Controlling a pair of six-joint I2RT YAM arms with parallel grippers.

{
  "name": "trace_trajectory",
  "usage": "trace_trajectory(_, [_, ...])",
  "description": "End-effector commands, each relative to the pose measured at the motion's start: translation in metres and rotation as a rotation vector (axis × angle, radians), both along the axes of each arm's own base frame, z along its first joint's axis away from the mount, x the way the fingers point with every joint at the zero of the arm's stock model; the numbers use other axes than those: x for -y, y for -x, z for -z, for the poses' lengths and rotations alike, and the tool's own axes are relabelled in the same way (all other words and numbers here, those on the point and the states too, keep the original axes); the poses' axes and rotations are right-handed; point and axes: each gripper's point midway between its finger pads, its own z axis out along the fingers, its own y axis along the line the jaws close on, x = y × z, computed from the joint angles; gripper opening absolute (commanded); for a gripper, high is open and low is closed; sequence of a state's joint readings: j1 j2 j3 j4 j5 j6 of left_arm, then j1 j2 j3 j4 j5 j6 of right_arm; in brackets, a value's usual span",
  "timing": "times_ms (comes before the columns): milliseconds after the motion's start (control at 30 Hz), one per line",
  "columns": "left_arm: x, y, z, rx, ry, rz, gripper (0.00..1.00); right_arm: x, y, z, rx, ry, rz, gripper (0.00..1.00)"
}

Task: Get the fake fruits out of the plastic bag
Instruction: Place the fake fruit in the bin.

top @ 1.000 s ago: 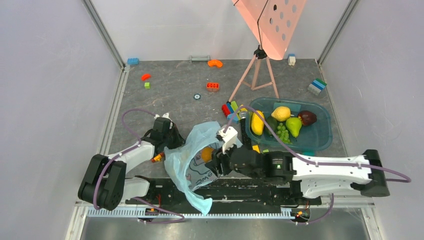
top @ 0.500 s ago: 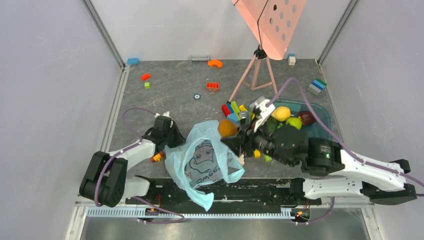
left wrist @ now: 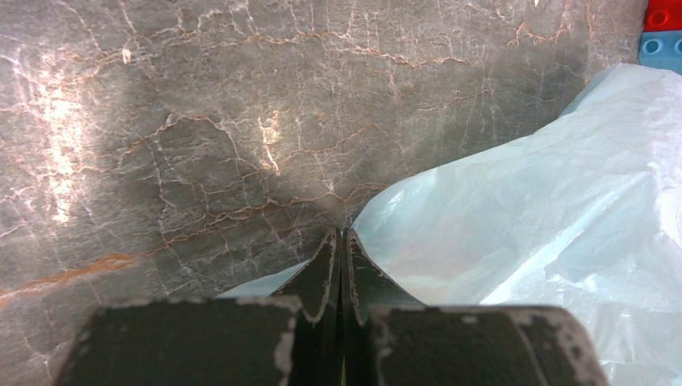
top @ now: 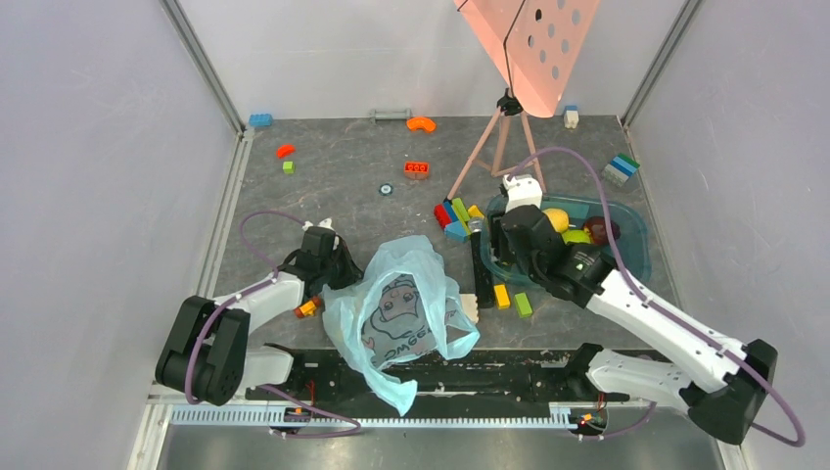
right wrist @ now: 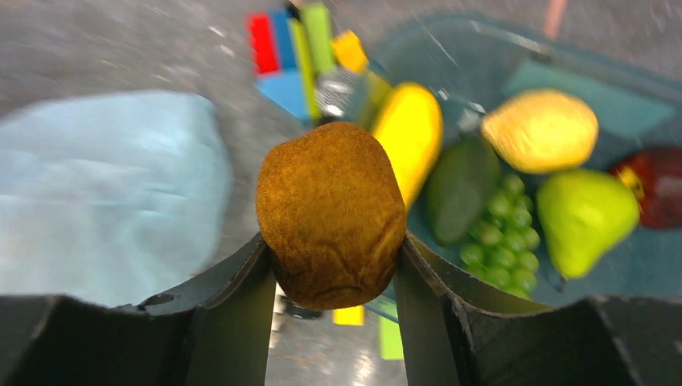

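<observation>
The light blue plastic bag (top: 401,313) lies crumpled near the front, its dark printed mark facing up. My left gripper (top: 341,272) is shut on the bag's left edge; in the left wrist view its jaws (left wrist: 341,237) pinch the film (left wrist: 523,201). My right gripper (right wrist: 331,249) is shut on a small brown-orange fruit (right wrist: 330,213), held in the air by the tub's left rim; from the top the gripper (top: 501,250) hides it. In the teal tub (top: 631,259) lie a lemon (right wrist: 540,130), a pear (right wrist: 583,217) and a maroon plum (right wrist: 655,185).
The tub also holds a yellow banana-like fruit (right wrist: 408,133), a dark green fruit (right wrist: 460,185) and grapes (right wrist: 503,233). Toy bricks (top: 452,213) lie left of the tub, with more in front (top: 501,295). A pink board on a tripod (top: 504,137) stands behind.
My right gripper lifted the brown-orange fruit out of the bag and swung right and back to the tub's left rim. The bag's mouth has slumped. The left arm has stayed put.
</observation>
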State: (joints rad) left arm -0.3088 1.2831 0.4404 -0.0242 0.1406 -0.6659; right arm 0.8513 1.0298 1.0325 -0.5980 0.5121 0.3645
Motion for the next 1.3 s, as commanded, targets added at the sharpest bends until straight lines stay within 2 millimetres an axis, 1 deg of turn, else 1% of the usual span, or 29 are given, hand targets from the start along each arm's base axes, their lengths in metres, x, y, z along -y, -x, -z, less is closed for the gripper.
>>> trace_trajectory(0, [0.002, -0.012, -0.008, 0.029, 0.01, -0.012, 0.02, 0.029, -0.016, 0.03, -0.029, 0.006, 0.055, 0.31])
trace_trajectory(100, [0.003, -0.012, -0.007, 0.024, 0.013, -0.011, 0.02, 0.052, -0.029, 0.047, -0.054, 0.0, 0.105, 0.31])
trace_trajectory(167, [0.002, -0.012, -0.006, 0.023, 0.012, -0.011, 0.02, 0.06, -0.035, 0.056, -0.074, -0.007, 0.116, 0.31])
trace_trajectory(400, [0.003, -0.011, -0.007, 0.026, 0.014, -0.01, 0.02, 0.086, -0.055, 0.081, -0.131, -0.001, 0.162, 0.32])
trace_trajectory(533, [0.003, -0.01, -0.007, 0.024, 0.018, -0.008, 0.02, 0.096, -0.065, 0.089, -0.142, -0.004, 0.18, 0.32])
trace_trajectory(567, [0.005, -0.014, -0.011, 0.048, 0.028, -0.006, 0.02, 0.099, -0.067, 0.092, -0.149, 0.004, 0.188, 0.33])
trace_trajectory(667, [0.008, -0.014, -0.012, 0.056, 0.042, 0.006, 0.02, 0.107, -0.075, 0.099, -0.163, 0.02, 0.208, 0.33])
trace_trajectory(800, [0.01, -0.015, -0.013, 0.066, 0.055, 0.015, 0.02, 0.113, -0.084, 0.114, -0.184, 0.039, 0.226, 0.33])
trace_trajectory(933, [0.01, -0.014, -0.013, 0.069, 0.056, 0.018, 0.02, 0.114, -0.093, 0.128, -0.2, 0.044, 0.231, 0.34])
trace_trajectory(1067, [0.01, -0.014, -0.015, 0.075, 0.055, 0.016, 0.02, 0.112, -0.099, 0.135, -0.213, 0.051, 0.223, 0.37])
trace_trajectory(1267, [0.011, -0.014, -0.013, 0.066, 0.058, 0.021, 0.02, 0.113, -0.101, 0.144, -0.233, 0.073, 0.221, 0.43])
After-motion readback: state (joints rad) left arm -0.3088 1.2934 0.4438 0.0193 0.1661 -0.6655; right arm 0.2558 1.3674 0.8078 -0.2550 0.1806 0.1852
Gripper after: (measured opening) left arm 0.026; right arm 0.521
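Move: The bin that my right hand is taking the held brown fruit to has its middle about 10 cm ahead, 19 cm to the right and some 20 cm below. The avocado lies about 8 cm left of that middle, with the yellow mango 5 cm left of the avocado. The lemon is some 4 cm farther out and 5 cm right of the avocado. From my left hand, the bin's middle is roughly 8 cm ahead and 43 cm right, about level. My right hand keeps its grip on the brown fruit and swings right and down into the bin's left half, then sinks on and reaches forward over the avocado, between mango and lemon: in all about 15 cm down, 11 right and 9 forward. The wrist tips down some 15 degrees and turns slightly clockwise; the fingers don't open. My left hand keeps pinching the bag's edge, nearly still. ##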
